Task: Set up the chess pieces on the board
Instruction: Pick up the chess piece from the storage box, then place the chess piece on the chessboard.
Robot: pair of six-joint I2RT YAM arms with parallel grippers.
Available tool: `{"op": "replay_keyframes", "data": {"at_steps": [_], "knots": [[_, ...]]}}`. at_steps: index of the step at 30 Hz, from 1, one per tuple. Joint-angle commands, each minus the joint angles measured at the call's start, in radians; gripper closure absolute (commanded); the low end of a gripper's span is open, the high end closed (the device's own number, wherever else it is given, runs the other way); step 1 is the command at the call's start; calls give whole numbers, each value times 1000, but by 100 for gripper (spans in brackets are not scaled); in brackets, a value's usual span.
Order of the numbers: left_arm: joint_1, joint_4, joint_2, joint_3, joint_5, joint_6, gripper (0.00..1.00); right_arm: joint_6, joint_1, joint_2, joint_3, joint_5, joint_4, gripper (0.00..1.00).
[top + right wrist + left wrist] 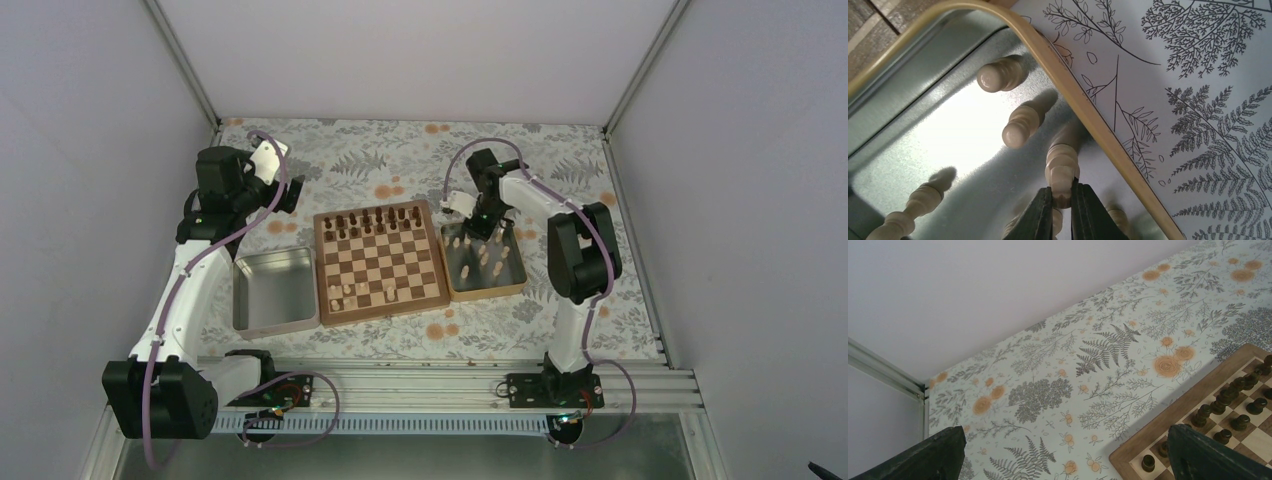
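The board [383, 313] lies mid-table, with dark pieces [375, 222] on its far rows and a few pale chess pieces [345, 292] on its near rows. More pale pieces [484, 258] lie in the wooden-rimmed tray [487, 292] to its right. My right gripper [478, 232] reaches into that tray's far end. In the right wrist view the gripper [1062, 192] is shut on the top of a pale piece [1062, 167] next to the tray's rim [1083, 107]. Near the board's far left corner [1198, 405], my left gripper [1065, 432] hangs open and holds nothing.
A shiny metal tray [272, 290] sits left of the board. Loose pale pieces [1022, 125] lie close around the held one. Grey walls enclose the flowered table [400, 160] on three sides.
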Motion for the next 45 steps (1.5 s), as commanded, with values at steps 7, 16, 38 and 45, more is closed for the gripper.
{"op": "replay_keyframes", "data": {"at_steps": [7,16,38,45], "knots": [[5,-5,-5,9,23,7,0,18,36,-158,129,12,-140,96],[6,-5,-5,10,23,8,0,82,272,-175,159,31,-209,96],[5,-8,-6,5,25,10,0,137,511,-85,8,-13,-118,96],[5,-5,-7,1,25,11,0,141,534,-75,-11,-5,-115,96]]}}
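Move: The right hand already pinches a light chess piece near the far side of the storage box. The empty dark square it is bound for, second from the right in the board's near row, lies about 15 cm back, 14 cm left and 2 cm below. The light piece on that row is some 16 cm back and 20 cm left; a box piece stands 3 cm left and 1 cm back. From the left hand the square is roughly 16 cm back, 27 cm right and 24 cm down. Up first, about 11 cm out of the storage box, then in a sweep back and left over the board's right side, the right hand carries the pinched chess piece some 14 cm each way. It turns about 20 degrees counter-clockwise and sinks 8 cm towards the near-row dark square, slowing near the end, fingers still shut on the piece. ##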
